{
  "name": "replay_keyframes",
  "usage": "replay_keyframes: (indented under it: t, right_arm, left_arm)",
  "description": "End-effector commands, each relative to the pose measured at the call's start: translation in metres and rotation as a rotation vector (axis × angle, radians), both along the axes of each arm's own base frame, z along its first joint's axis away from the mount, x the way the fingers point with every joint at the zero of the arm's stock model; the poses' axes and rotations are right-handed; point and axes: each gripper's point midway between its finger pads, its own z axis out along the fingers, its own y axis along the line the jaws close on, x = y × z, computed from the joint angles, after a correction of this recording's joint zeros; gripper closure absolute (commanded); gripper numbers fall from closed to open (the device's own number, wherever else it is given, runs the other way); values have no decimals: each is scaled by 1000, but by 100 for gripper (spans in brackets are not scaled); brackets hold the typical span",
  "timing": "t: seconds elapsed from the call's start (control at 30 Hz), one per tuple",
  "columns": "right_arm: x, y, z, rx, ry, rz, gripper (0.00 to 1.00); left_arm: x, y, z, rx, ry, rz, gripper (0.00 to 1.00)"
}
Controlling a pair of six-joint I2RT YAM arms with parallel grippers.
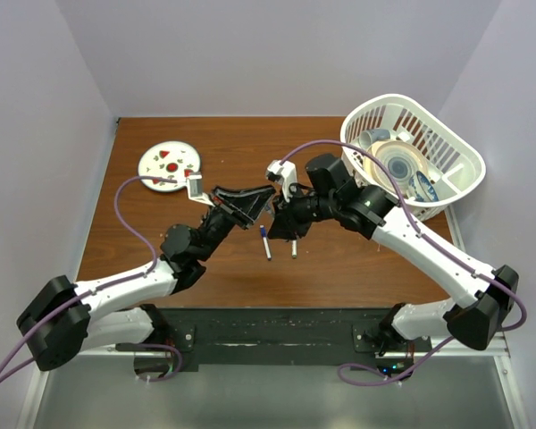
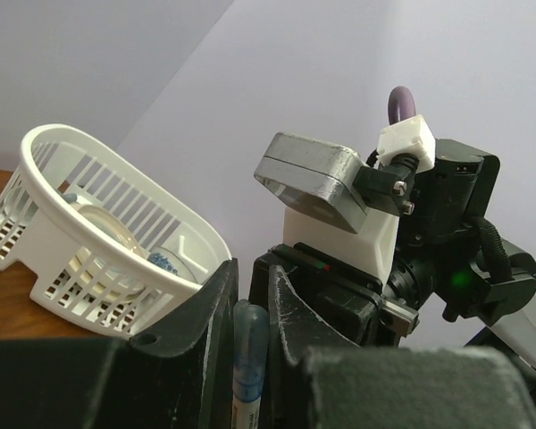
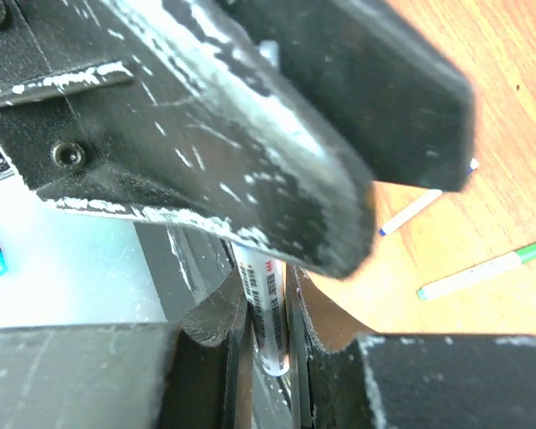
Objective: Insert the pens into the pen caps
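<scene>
Above the middle of the table my two grippers meet tip to tip. My left gripper [image 2: 250, 290] is shut on a translucent blue pen cap [image 2: 248, 344], with a white barrel [image 2: 243, 407] showing under it. My right gripper [image 3: 266, 299] is shut on a white printed pen [image 3: 266, 308] that runs up between the left gripper's fingers [image 3: 250, 152]. From above, the left gripper [image 1: 264, 198] and right gripper [image 1: 282, 218] hide that pen. Two more pens lie on the wood: one blue-tipped [image 1: 266, 244] [image 3: 424, 204], one green-capped [image 1: 294, 249] [image 3: 487, 268].
A white slotted basket [image 1: 454, 152] [image 2: 116, 268] holding dishes stands at the back right. A round white plate [image 1: 156, 170] with red pieces lies at the back left. Purple cables arc over both arms.
</scene>
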Motion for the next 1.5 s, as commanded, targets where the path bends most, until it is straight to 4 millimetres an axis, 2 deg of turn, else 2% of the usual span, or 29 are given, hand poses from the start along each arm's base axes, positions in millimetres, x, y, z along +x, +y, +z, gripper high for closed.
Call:
replay_keyframes:
  t: [0.0, 0.13, 0.17, 0.23, 0.27, 0.37, 0.43, 0.47, 0.53, 0.57, 0.6, 0.63, 0.67, 0.7, 0.73, 0.77, 0.83, 0.87, 0.9, 1.03, 1.07, 1.17, 1.33, 1.47]
  right_arm:
    - [110, -41, 290, 700, -762, -423, 100]
    - [120, -37, 289, 686, -758, -433, 100]
    - [127, -36, 285, 679, -750, -443, 100]
    - [127, -33, 289, 694, -738, -435, 100]
    - [130, -31, 288, 699, -726, -432, 100]
    - [128, -28, 295, 719, -728, -413, 100]
    - [124, -21, 286, 710, -702, -369, 100]
    - [129, -17, 267, 677, -664, -366, 100]
    - [125, -13, 245, 668, -616, -348, 100]
    - [121, -5, 217, 637, -552, -304, 100]
    - [114, -4, 208, 633, -523, -281, 100]
    - [109, -3, 197, 625, -494, -264, 100]
    - [103, 1, 170, 611, -442, -233, 100]
    - [99, 1, 160, 609, -424, -227, 100]
    - [90, -2, 158, 615, -420, -214, 100]
    - [88, -1, 138, 595, -391, -208, 100]
    - [81, -4, 129, 585, -383, -202, 100]
    - [80, -6, 118, 568, -366, -206, 100]
    - [79, -8, 116, 565, -367, -212, 100]
    - [70, -8, 112, 569, -348, -188, 100]
    - [68, -9, 109, 571, -341, -189, 100]
    - [62, -11, 106, 580, -335, -189, 100]
    - [57, -16, 103, 580, -328, -194, 100]
    - [59, -18, 96, 578, -309, -227, 100]
  left_arm:
    - [-122, -57, -128, 354, 208, -604, 100]
    - [-120, -59, -120, 339, 188, -582, 100]
    - [-118, -57, -128, 378, 204, -567, 100]
    - [-114, -54, -115, 375, 159, -537, 100]
    - [-110, -51, -117, 382, 178, -521, 100]
    - [-108, -47, -121, 385, 177, -499, 100]
    - [-107, -41, -118, 367, 179, -489, 100]
    - [-106, -37, -108, 362, 153, -482, 100]
    - [-86, -28, -86, 350, 125, -405, 100]
    - [-81, -21, -75, 341, 107, -381, 100]
    - [-69, -16, -54, 327, 71, -337, 100]
    - [-63, -14, -46, 328, 57, -317, 100]
    - [-58, -12, -43, 345, 59, -302, 100]
    - [-52, -12, -24, 341, 22, -279, 100]
    - [-52, -14, -18, 342, 10, -282, 100]
    - [-50, -16, -7, 335, -13, -283, 100]
    - [-49, -18, 4, 312, -40, -283, 100]
    - [-48, -20, 8, 305, -52, -287, 98]
    - [-49, -21, 12, 294, -58, -295, 95]
    - [-49, -25, 28, 269, -93, -309, 78]
    - [-50, -26, 34, 265, -105, -310, 68]
    - [-53, -22, 39, 265, -132, -302, 57]
    - [-49, -14, 39, 285, -137, -249, 46]
    - [-46, -9, 38, 312, -144, -217, 44]
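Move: The left fingers hold the clear cap, its mouth already over the pen's tip; the pen's middle is about 4 cm below this hand, 1 cm back and 2 cm right. The right hand grips the pen low on its barrel, with the cap some 7 cm above it, 2 cm ahead and 2 cm left. On the table, about 22 cm below the right hand, the blue pen lies roughly 8 cm ahead and 2 cm left, the green pen 9 cm ahead and 5 cm right. Up and somewhat forward, the right hand carries the pen about 7 cm higher, first swaying left and then back right, and rolls its left side up some 30 degrees. The left hand rises with it at the cap, also swaying left and back, then opens its fingers, lets go and draws back about 2.5 cm, while the right keeps its grip on the barrel. ##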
